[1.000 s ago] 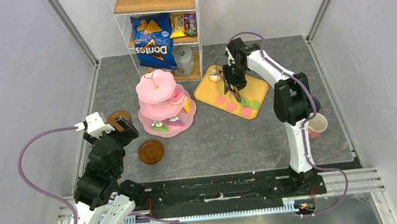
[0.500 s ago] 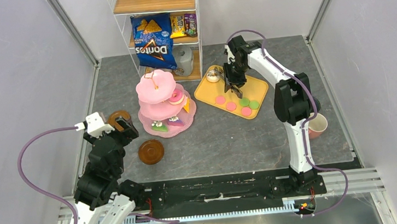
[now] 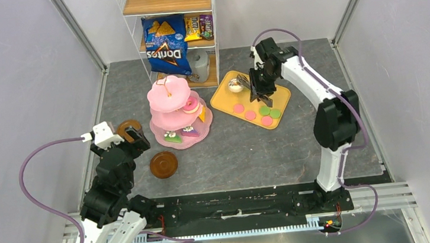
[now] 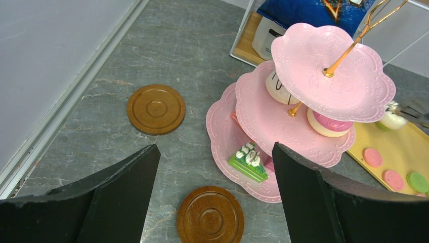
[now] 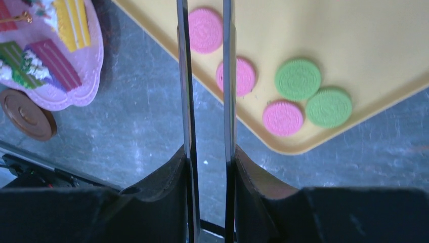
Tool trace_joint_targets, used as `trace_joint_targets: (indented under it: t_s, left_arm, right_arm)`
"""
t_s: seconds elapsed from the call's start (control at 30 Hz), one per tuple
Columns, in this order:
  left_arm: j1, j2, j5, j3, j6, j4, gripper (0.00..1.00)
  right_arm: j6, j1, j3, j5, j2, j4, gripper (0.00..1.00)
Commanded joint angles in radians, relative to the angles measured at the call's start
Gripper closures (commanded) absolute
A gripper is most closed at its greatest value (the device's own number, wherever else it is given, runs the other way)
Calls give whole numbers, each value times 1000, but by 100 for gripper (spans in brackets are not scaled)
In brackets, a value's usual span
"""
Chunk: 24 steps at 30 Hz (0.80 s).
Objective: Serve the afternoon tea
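Note:
The pink three-tier stand (image 3: 168,94) (image 4: 334,76) carries cake slices and donuts, among them a green slice (image 4: 247,161) on its bottom tier. Pink and green macarons (image 3: 265,113) (image 5: 298,79) lie on a yellow tray (image 3: 278,94) (image 5: 354,45). My right gripper (image 3: 260,88) (image 5: 210,152) hangs over that tray, shut on the metal tongs (image 5: 187,76). The tong tips reach a small white pastry (image 3: 234,84) (image 4: 392,119); whether they pinch it I cannot tell. Two brown saucers (image 3: 163,164) (image 3: 128,128) lie left of the stand. My left gripper (image 3: 133,141) (image 4: 213,148) hovers open above them, holding nothing.
A wire-and-wood shelf (image 3: 168,1) stands at the back with a blue Doritos bag (image 3: 165,46) and a grey canister (image 3: 200,65). Grey walls close in the stone-patterned floor on the left, right and back. The right arm's upright link (image 3: 335,128) stands at the right.
My right gripper squeezed the tongs narrower and shifted a little right, its elbow swinging out to the right. The left arm has not moved.

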<state>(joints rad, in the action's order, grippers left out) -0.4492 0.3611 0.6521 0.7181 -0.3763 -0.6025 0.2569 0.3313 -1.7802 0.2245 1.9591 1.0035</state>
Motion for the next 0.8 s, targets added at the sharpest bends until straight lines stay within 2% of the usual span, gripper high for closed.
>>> trace_joint_targets:
  t_s: [0.0, 0.43, 0.77]
  left_arm:
    - [5, 2, 10, -3, -17, 34, 10]
    - [6, 5, 21, -3, -18, 30, 10]
    - [6, 5, 27, -3, -19, 29, 10]
  right_arm:
    - [-15, 28, 87, -20, -165, -56, 64]
    - [32, 246, 285, -78, -463, -98, 64]
    - [111, 439, 293, -97, -517, -133, 64]
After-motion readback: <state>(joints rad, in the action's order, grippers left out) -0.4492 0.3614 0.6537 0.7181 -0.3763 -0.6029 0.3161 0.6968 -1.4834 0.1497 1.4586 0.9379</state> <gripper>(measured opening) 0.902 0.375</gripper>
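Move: The right hand holds the tongs with the white donut already clamped and lifted; the middle tier of the pink cake stand lies about 30 cm to its left, some 8 cm back and roughly level with it. The pink donut on that tier sits about 25 cm left and 4 back; the yellow tray lies some 13 cm below, its middle 5 cm left and 1 back. From the idle left hand, that tier is about 11 cm ahead, 13 right and 12 below. The right hand carries the donut in the tongs away from the yellow tray, first drawing back and climbing almost straight, then also bearing left towards the pink cake stand, in all about 14 cm back, 9 up and 7 left. As it goes, the wrist swings some 15 degrees counter-clockwise and tips the downward-pointing fingers outward by about as much, while they keep their grip on the tongs and the tongs keep the donut clamped. ##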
